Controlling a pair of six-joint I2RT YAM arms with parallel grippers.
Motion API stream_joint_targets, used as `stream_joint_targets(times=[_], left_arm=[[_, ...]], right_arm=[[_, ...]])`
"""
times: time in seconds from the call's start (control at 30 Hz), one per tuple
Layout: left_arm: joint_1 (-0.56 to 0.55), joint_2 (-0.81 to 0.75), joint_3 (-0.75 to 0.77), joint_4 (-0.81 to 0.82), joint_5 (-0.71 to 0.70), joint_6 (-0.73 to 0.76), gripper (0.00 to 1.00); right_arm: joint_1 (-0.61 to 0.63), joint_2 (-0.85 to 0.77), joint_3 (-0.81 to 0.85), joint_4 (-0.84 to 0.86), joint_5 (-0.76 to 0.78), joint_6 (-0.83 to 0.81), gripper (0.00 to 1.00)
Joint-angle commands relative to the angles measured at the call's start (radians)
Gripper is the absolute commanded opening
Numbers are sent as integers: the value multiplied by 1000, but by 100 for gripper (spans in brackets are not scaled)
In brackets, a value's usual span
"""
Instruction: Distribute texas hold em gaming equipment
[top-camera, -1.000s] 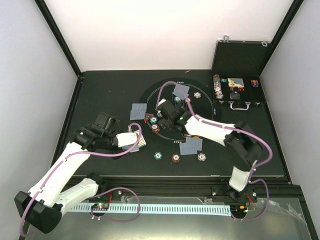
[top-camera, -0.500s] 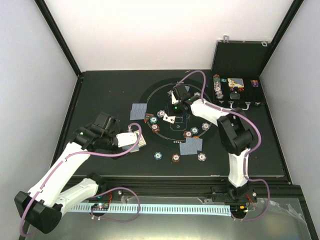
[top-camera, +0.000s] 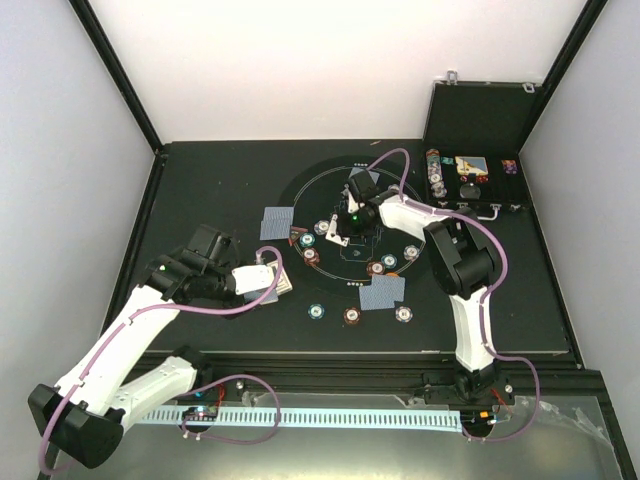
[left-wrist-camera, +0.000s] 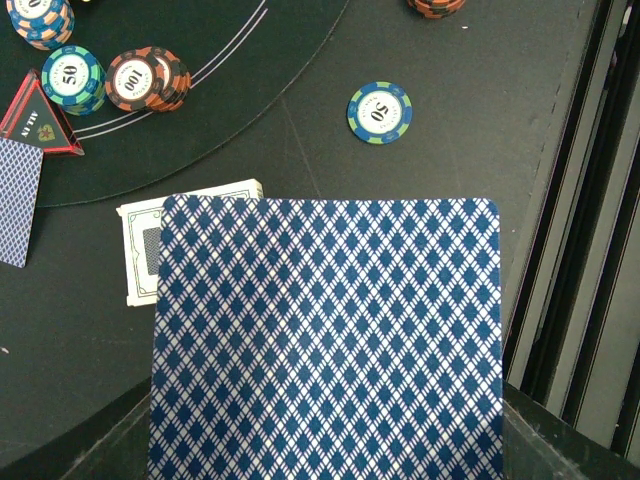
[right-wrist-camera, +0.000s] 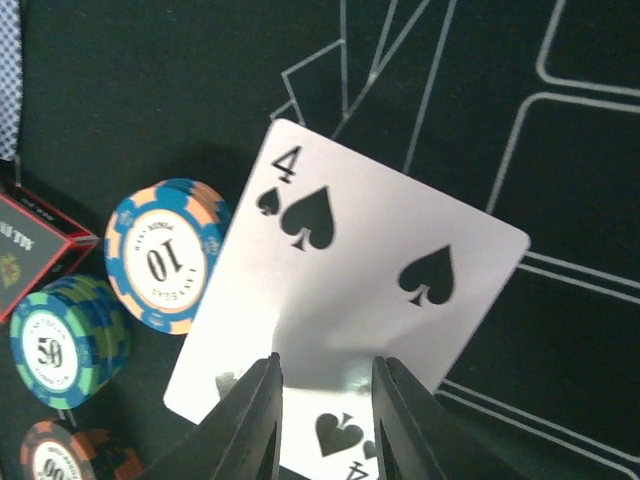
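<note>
My left gripper (top-camera: 252, 281) is at the mat's near-left rim, shut on playing cards whose blue diamond back (left-wrist-camera: 325, 340) fills the left wrist view and hides the fingers. A white-edged card pile (left-wrist-camera: 190, 240) lies just beyond it. My right gripper (right-wrist-camera: 327, 375) hangs over a face-up four of spades (right-wrist-camera: 350, 250) lying on the round black mat (top-camera: 335, 285). Its jaws stand a narrow gap apart and the card shows between them. Left of that card sit a blue-orange 10 chip stack (right-wrist-camera: 165, 262), a green 50 stack (right-wrist-camera: 62, 345) and a red triangle (right-wrist-camera: 35, 245).
Face-down cards lie at the mat's left (top-camera: 277, 222), far (top-camera: 363, 180) and near (top-camera: 383, 292) sides. Single chips (top-camera: 317, 312), (top-camera: 351, 316), (top-camera: 403, 314) line the near rim. An open black case (top-camera: 472, 180) with more chips stands at the back right.
The right arm has swung toward the mat's far side and its jaws have narrowed over the four of spades, which now lies face up. The left arm has stayed still.
</note>
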Motion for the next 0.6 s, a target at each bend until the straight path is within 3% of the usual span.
stream_joint_targets(times=[0.0,0.23,0.33,0.4,0.5,0.57], left_arm=[[6,-5,16,12,3,0,6],[6,-1,23,13,10,-3,7],[6,-2,19,14,9,-3,7],[6,-1,18,18,8,-3,7],[6,1,19,18,10,-5,7],[6,2,20,21,13,-4,7]], right_arm=[[-6,-17,20,-52,65,-22,28],[-5,-36,112,-175,188,-71,31],[-1,-93,93,-174,153,-66,33],[0,-158,44,-138,61,-41,41],[10,-318,-99,22,-139,51,63],[30,-401,-202,136,-274,142,73]])
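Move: The four of spades already lies face up under the right fingertips, its middle about 2 cm ahead of the hand and 2 cm below. The blue-and-orange 10 chip touches its left side, some 4 cm ahead and 4 cm left of the hand; the green 50 stack stands 8 cm left and 1 cm ahead, the brown 100 stack 7 cm left and 3 cm back. From the left hand, the card is roughly 14 cm ahead, 17 cm right and 13 cm below. Draw the right fingertips about 2 cm to the right, low over the face-up card, with the fingers part closed and the wrist tilting slightly. Then leave it: lift some 7 cm, first edging forward, then drawing back about 3 cm and slightly left, while the fingers spread from a narrow gap to about two-thirds open and come away empty. ##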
